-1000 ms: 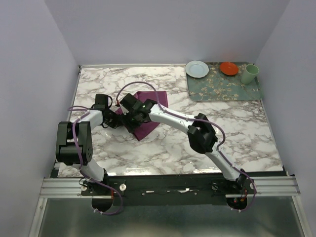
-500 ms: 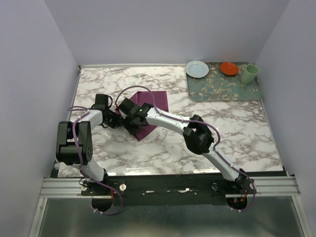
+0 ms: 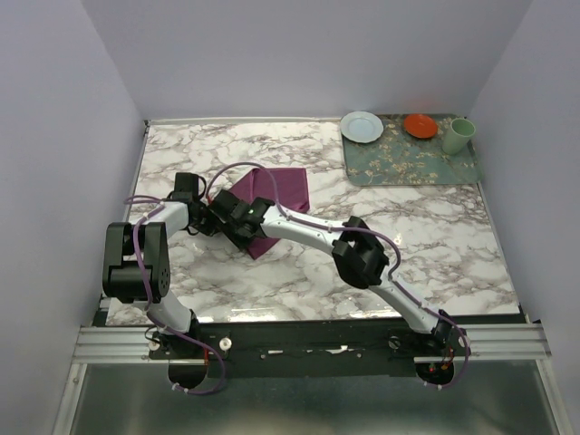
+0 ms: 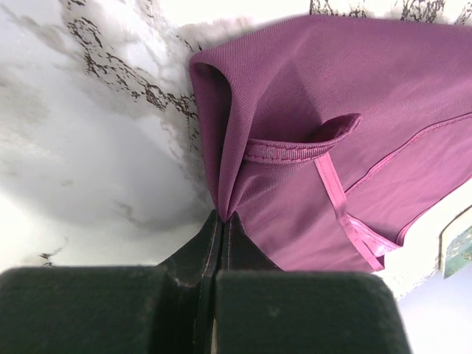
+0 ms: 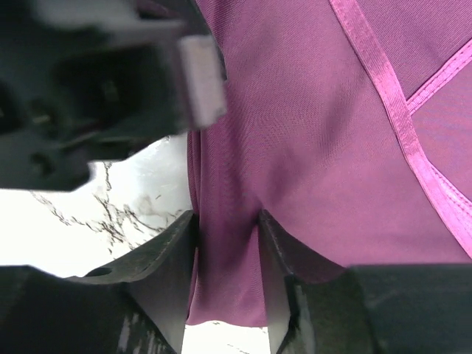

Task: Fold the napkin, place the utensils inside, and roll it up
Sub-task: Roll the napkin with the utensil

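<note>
The plum-purple napkin (image 3: 275,188) lies partly folded on the marble table, left of centre. My left gripper (image 3: 215,218) is shut on the napkin's (image 4: 310,162) left fold, the cloth pinched at the left gripper's tips (image 4: 223,220). My right gripper (image 3: 234,224) sits right beside it at the same edge. In the right wrist view the right gripper (image 5: 227,230) stands open, a rolled fold of napkin (image 5: 310,140) lying between its fingers, and the left gripper's black body (image 5: 88,96) is close above it. The utensils are out of view.
A green floral mat (image 3: 408,165) lies at the back right, bearing a pale blue plate (image 3: 362,126), an orange dish (image 3: 420,125) and a green cup (image 3: 459,136). Walls close the table on three sides.
My right gripper has come down at the napkin's near edge beside the left gripper, and its jaws have narrowed around the fold. The left gripper has kept its pinch.
</note>
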Motion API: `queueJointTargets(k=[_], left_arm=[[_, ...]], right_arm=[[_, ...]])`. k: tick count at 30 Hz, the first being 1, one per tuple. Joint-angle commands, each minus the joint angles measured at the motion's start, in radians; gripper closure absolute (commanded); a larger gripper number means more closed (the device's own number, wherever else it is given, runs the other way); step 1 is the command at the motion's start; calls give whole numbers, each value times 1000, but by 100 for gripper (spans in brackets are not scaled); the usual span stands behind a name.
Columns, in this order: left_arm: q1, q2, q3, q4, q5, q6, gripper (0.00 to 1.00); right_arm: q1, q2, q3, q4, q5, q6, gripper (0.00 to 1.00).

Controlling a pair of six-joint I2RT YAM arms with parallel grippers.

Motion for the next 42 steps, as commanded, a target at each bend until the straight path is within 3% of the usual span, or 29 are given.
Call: queueJointTargets(k=[1, 5, 8, 11, 15, 22, 32, 38, 42], left_arm=[[-2, -16, -26, -3, -29, -8, 100], [17, -27, -76, 35, -9, -12, 99], [38, -36, -107, 81, 31, -9, 86], [63, -53, -127, 103, 43, 6, 66], [102, -85, -124, 86, 40, 51, 53], [123, -249, -124, -6, -83, 120, 42], [124, -349, -149, -49, -72, 219, 41], [124, -292, -149, -55, 49, 246, 41], [110, -269, -169, -14, 118, 184, 41]], right_arm=[[21, 111, -64, -68, 87, 34, 57], [27, 108, -120, -35, 103, 47, 60], [32, 114, -126, -33, 119, 56, 65], [32, 122, -138, -27, 125, 57, 67], [32, 130, -133, -28, 102, 48, 72], [-31, 68, -215, 39, -157, 65, 83], [-136, 42, -258, 108, -593, 103, 99], [-203, 21, -336, 194, -800, 131, 99], [-218, 41, -319, 208, -877, 131, 99]])
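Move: Between the right hand's open fingers lies the near part of the napkin's rolled edge, level with them; that spot is about 8 cm right and 5 cm back from the left hand, whose shut fingers still pinch the roll farther out. From the right hand, the roll's near tip is some 4 cm back and 3 cm right, its far-left end about 8 cm ahead and 10 cm left, and the unrolled cloth's middle roughly 13 cm ahead and 9 cm right. Staying almost in place, the right hand closes its fingers on the rolled edge, then tips over some 40 degrees about the roll's length, fingertips swinging to point left and the hand leaning towards the unrolled cloth, and ends fully shut on the cloth. The left hand opens, lets go, moves about 5 cm left while rising about 5 cm, then draws back towards the base and sinks a little. ##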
